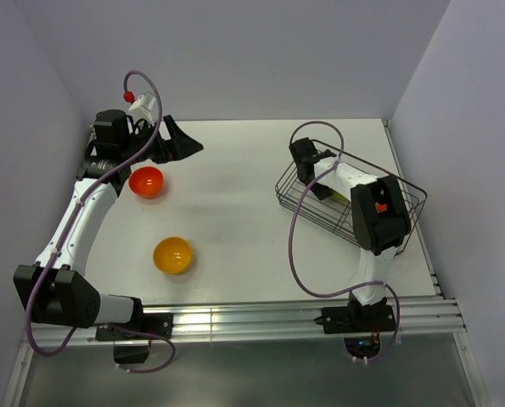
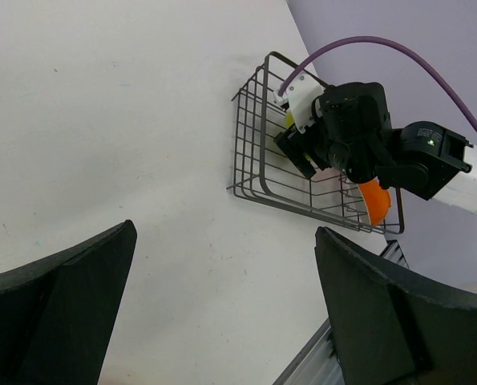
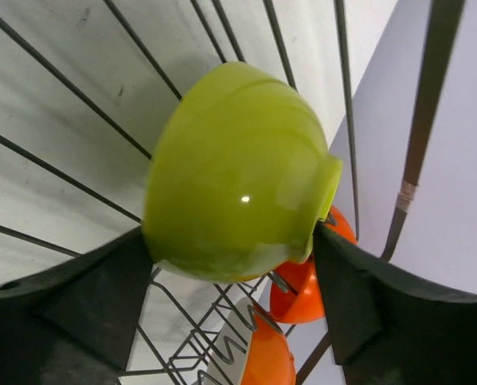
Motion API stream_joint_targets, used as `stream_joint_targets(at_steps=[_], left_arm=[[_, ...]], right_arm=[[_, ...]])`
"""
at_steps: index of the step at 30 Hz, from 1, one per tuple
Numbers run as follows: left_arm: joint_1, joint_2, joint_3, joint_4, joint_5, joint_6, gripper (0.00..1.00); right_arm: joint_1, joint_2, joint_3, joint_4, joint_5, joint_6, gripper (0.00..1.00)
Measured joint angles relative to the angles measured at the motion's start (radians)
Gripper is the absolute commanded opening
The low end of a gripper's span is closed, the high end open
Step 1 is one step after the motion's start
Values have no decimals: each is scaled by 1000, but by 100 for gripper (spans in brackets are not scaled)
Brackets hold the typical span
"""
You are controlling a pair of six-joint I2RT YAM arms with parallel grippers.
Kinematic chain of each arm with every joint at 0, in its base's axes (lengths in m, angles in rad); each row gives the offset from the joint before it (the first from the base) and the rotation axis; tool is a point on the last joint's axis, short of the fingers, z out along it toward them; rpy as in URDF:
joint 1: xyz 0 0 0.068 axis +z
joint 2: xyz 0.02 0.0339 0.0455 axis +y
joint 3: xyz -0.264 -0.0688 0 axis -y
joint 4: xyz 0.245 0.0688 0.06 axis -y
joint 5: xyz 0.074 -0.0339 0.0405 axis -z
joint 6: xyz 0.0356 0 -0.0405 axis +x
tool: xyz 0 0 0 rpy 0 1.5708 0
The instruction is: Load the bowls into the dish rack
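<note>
The dish rack (image 1: 405, 188) stands at the right. My right gripper (image 1: 320, 188) reaches into it and is opening around the lime green bowl (image 3: 238, 172), one finger at each side (image 3: 230, 241). A red-orange bowl (image 3: 302, 289) stands on edge in the rack behind it, and a white rim with an orange surface (image 3: 262, 361) shows lower down. On the table lie a red-orange bowl (image 1: 146, 181) and a yellow-orange bowl (image 1: 172, 254), both mouth up. My left gripper (image 1: 182, 140) is open and empty, raised behind the red-orange bowl. Its wrist view (image 2: 226, 241) shows the rack (image 2: 250, 152).
Grey walls close in the table at the back and on both sides. A metal rail (image 1: 260, 318) runs along the near edge by the arm bases. The rack sits close to the right wall.
</note>
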Motion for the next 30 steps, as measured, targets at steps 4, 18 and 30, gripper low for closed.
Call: stream_joint_targets(at_steps=[4, 18, 30], left_arm=[[4, 0, 0, 0, 0, 0, 99], [8, 0, 0, 0, 0, 0, 100], [19, -6, 0, -1, 0, 0, 100]], right_arm=[[0, 9, 0, -1, -19, 8, 99], [0, 14, 0, -5, -34, 15, 100], [0, 14, 0, -6, -43, 14, 100]])
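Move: The green bowl is still between the right fingers, low over the far left part of the dish rack, its middle about 2 cm ahead of the hand, 1 cm right and 2 cm below. In the rack, the red bowl is some 15 cm right of the hand and 3 cm back; the white bowl is about 13 cm right and 11 cm back, both about 4 cm lower. From the left hand the green bowl is roughly 46 cm right, 4 cm ahead and 25 cm below. Open the right gripper fully to let go of the green bowl where it is in the rack. Sink only about 1 cm as the fingers spread, then hold there around the bowl with the fingers wide open and the wrist all but unturned. ##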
